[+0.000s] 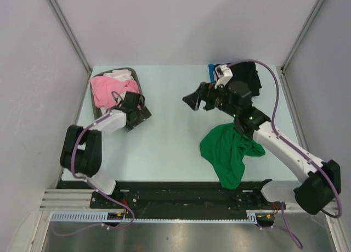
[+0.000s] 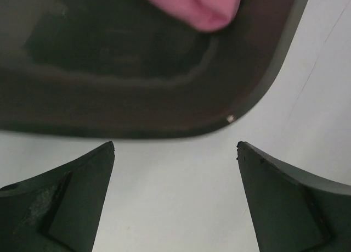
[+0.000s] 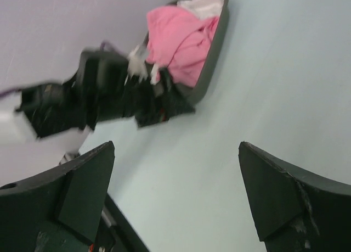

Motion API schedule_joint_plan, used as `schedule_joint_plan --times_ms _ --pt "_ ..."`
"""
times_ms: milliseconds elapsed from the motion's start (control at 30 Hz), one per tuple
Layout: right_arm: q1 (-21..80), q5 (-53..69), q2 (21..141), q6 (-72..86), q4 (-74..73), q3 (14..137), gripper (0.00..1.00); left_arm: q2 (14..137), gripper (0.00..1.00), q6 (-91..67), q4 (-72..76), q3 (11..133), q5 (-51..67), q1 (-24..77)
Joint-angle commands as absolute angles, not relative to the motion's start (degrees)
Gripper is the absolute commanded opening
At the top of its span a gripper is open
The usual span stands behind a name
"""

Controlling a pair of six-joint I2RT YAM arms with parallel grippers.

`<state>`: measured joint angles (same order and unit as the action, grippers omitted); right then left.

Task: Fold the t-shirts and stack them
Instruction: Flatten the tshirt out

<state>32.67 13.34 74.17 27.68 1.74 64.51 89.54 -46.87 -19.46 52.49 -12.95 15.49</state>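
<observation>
A crumpled green t-shirt (image 1: pixel 227 147) lies on the table in front of the right arm's base. Pink (image 1: pixel 109 90) and white (image 1: pixel 118 73) t-shirts fill the dark grey tray (image 1: pixel 97 112) at the back left. A black t-shirt (image 1: pixel 249 76) with a blue one (image 1: pixel 211 72) beside it sits at the back right. My left gripper (image 1: pixel 136 110) (image 2: pixel 175 147) is open and empty over bare table, just short of the tray's near right corner (image 2: pixel 164 120), where a pink fold (image 2: pixel 203 7) shows. My right gripper (image 1: pixel 196 101) (image 3: pixel 175 147) hangs open and empty above mid-table, facing the tray (image 3: pixel 216 49) and pink t-shirt (image 3: pixel 178 40).
Grey walls close in the pale table (image 1: pixel 170 147) on the left, back and right. The black base rail (image 1: pixel 181 194) runs along the near edge. The left arm (image 3: pixel 82 98) shows blurred in the right wrist view, next to the tray.
</observation>
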Motion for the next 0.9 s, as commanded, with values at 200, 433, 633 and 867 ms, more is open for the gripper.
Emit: schedule_joint_plan --times_ms 200,433,633,867 --pt "36.65 10.37 59.42 25.58 -2.28 51.42 1.0 106.69 0.97 -54.57 -29.17 71.98 -16.0 13.54" --pt "36.47 11.16 55.11 25.66 -3.34 46.59 1.0 109.07 0.97 -53.88 -31.81 74.0 -16.7 7.66" --pt "36.39 12.04 55.02 25.93 -2.03 44.21 1.0 109.07 0.97 -46.07 -34.18 75.76 -17.05 2.56" --pt "36.3 14.23 57.39 26.89 1.3 43.77 1.0 104.6 0.97 -42.54 -34.63 71.73 -18.02 -4.56"
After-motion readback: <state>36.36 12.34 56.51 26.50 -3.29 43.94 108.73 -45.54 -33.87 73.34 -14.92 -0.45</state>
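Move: The bin's middle lies about 16 cm ahead of the left hand and 15 cm to its left, roughly level with it; the bin's near rim is just beyond the fingers. In it, the pink t-shirt is about 16 cm ahead and 15 left, the white t-shirt some 26 ahead and 16 left. The green t-shirt lies about 15 cm back, 16 right and 30 below the right hand; the black t-shirt stack is some 30 ahead and 24 right of that hand. Forward some 5 cm, then sideways about 11 cm to the left and a little lower, the left hand shoves the bin by its near right corner, fingers staying wide open while the wrist turns about 15 degrees counter-clockwise and tips further down. Meanwhile the empty, open right hand draws back about 8 cm and sinks as much, drifting slightly right, towards the green t-shirt. ##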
